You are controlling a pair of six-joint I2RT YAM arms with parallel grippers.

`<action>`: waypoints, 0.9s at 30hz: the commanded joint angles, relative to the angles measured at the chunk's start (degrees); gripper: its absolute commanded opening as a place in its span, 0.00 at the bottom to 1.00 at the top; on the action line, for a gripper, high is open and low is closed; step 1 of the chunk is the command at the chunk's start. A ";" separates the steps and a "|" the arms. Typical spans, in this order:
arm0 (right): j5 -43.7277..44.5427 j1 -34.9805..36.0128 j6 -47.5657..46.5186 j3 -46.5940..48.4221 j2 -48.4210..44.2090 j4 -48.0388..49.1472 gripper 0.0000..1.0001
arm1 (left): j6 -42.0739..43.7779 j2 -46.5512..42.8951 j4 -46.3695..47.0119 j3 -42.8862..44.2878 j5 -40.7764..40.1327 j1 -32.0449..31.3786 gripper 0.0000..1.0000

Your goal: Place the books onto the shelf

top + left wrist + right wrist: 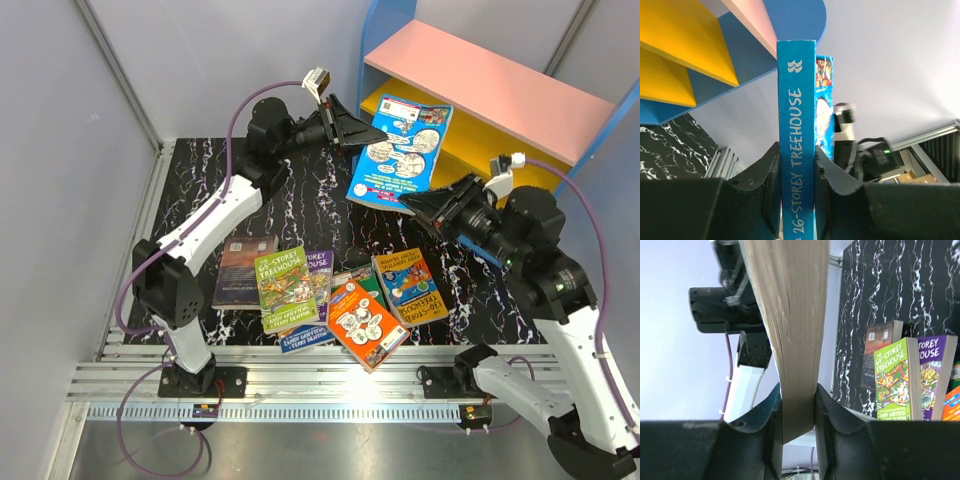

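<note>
A blue book (400, 155) hangs in the air in front of the shelf (490, 90), held by both arms. My left gripper (355, 130) is shut on its spine (797, 125), which stands upright between the jaws of that gripper (797, 165). From the lower right, my right gripper (415, 205) is shut on the book's page edge (790, 305), clamped between the jaws of that gripper (798, 405). Several more books lie on the black marbled table: a dark brown one (243, 270), a green one (285, 288), a purple one (318, 275) and an orange one (367, 325).
The shelf's yellow lower board (480, 150) sits just behind the held book, with its blue side frame (372, 40) at the left. Another book with a blue and orange cover (410, 287) lies at the right of the pile. Grey walls close in both sides of the table.
</note>
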 commanded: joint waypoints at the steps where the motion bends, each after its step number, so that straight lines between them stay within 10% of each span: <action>1: 7.62 -0.08 -8.22 13.13 3.34 -4.71 0.00 | 3.81 -2.00 -1.68 4.02 0.05 0.52 0.00; 10: 19.14 -0.08 -23.70 38.36 14.85 -15.37 0.00 | 12.25 -3.93 -10.83 5.52 0.23 0.70 0.62; 12: 20.46 -0.08 -26.06 43.36 16.97 -16.00 0.00 | 13.31 -5.33 -11.28 3.42 -0.13 1.22 0.99; 20: 23.10 -1.04 -28.80 54.29 29.72 -15.92 0.00 | 15.85 -14.47 -12.31 -8.89 -1.70 5.00 0.99; 27: 10.80 -15.46 -18.52 57.08 40.35 -2.65 0.00 | 21.40 -25.37 -19.89 -19.51 -3.99 5.45 0.99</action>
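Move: The book is held between both grippers: its middle lies about 9 cm ahead and 2 cm left of the right hand, and about 3 cm back and 4 cm right of the left hand, level with both. The pink top board's middle is some 22 cm ahead and 17 cm right of the right hand, near its height, with the upper yellow shelf about 14 cm beneath that board. From the left hand the pink board lies roughly 9 cm ahead and 22 cm right, slightly lower. Open the left fingers wide to let go of the book's spine, then draw that hand about 8 cm to the left, sinking and easing back a little. Keep the right fingers shut on the page edge; lift the book nearly 13 cm first, then sweep it forward and rightward towards the pink top board, sinking slightly late on and turning the wrist clockwise while its left side dips. ##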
